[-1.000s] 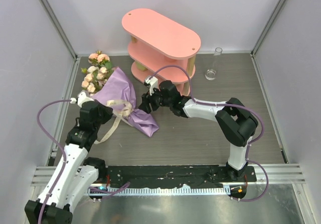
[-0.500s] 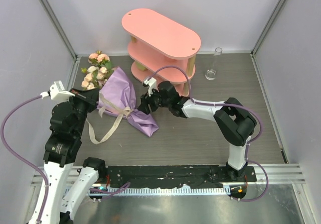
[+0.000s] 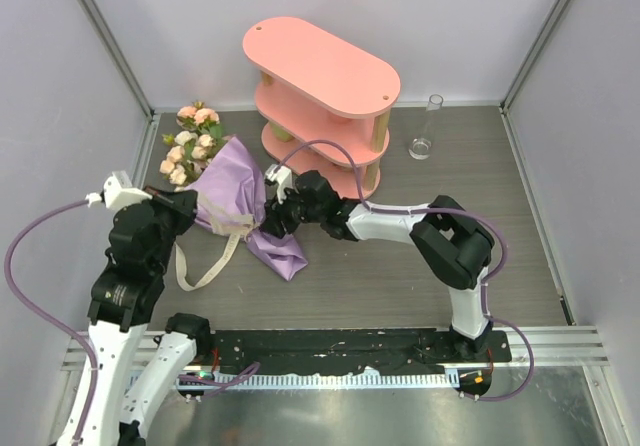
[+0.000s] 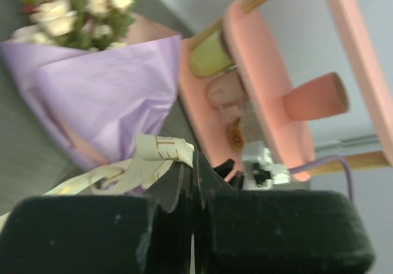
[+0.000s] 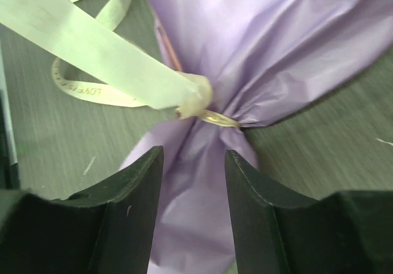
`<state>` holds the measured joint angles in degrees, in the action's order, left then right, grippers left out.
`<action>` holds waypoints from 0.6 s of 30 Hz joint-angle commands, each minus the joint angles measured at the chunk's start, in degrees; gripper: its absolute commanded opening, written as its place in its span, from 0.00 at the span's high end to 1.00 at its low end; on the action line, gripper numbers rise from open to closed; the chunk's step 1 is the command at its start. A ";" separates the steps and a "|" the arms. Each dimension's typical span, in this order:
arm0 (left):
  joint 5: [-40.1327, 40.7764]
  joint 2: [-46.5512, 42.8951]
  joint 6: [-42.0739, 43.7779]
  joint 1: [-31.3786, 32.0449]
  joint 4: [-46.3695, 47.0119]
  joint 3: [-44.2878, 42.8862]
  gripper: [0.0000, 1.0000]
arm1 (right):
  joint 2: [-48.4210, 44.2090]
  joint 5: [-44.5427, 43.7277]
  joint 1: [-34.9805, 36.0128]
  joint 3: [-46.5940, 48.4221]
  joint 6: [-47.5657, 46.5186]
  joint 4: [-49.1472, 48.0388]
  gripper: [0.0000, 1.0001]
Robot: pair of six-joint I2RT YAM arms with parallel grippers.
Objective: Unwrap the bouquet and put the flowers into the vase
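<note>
The bouquet (image 3: 232,196) lies on the table left of centre, a purple paper cone (image 4: 104,96) with its flowers (image 3: 190,151) pointing to the back left. A cream ribbon (image 3: 205,261) trails loose from its tie. My left gripper (image 3: 188,206) is shut on the ribbon (image 4: 156,154) well away from the tie. My right gripper (image 5: 193,163) stands open astride the paper tail (image 5: 193,200) just below the knot (image 5: 196,99), the paper filling the gap between the fingers. The vase (image 3: 424,131), small clear glass, stands upright at the back right.
A pink three-tier oval shelf (image 3: 320,66) stands at the back centre, just behind my right gripper (image 3: 270,218) and the bouquet. White walls close in the left, back and right sides. The arms' base rail (image 3: 340,351) runs along the near edge.
My left gripper has pulled the ribbon up and to the left, loosening the bow. My right gripper has slid left along the paper tail, its jaws narrowing. The bouquet shifted slightly left.
</note>
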<state>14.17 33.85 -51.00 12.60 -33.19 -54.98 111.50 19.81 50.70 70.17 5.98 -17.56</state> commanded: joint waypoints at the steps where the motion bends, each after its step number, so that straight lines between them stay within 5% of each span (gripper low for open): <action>1: 13.76 -3.70 -2.96 0.06 -9.34 4.86 1.00 | -0.32 0.84 3.18 2.78 0.61 -4.76 0.53; 9: 19.76 -0.98 -11.04 0.06 -16.21 11.73 1.00 | 5.47 -1.09 6.87 9.09 1.40 -3.63 0.74; 18: 21.33 -2.12 -11.75 0.06 -16.38 14.55 1.00 | 9.79 -16.62 7.05 14.12 -0.44 2.17 0.79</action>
<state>30.87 32.80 -61.52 12.62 -49.23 -39.90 121.78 13.41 57.98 81.38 6.96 -17.32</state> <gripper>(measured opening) 0.011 0.224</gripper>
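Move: The ribbon knot on the purple wrap lies about 7 cm to the right hand's left, 1 cm ahead and some 5 cm below. The flowers are about 22 cm ahead and 21 cm left of that hand, the shelf 19 cm ahead and 11 cm right, the wrap's tail 4 cm back and 7 cm below. From the left hand, the knot is roughly 26 cm below, 3 cm right and 1 cm ahead. Keep the ribbon pinched and lower the left gripper about 16 cm towards the knot, drifting left and slightly back, tipping its fingers down some 25 degrees and swinging them counter-clockwise. Meanwhile, bring the right gripper about 7 cm left to the knot, first curving back, then forward and down at the end, closing its half-open fingers most of the way. ##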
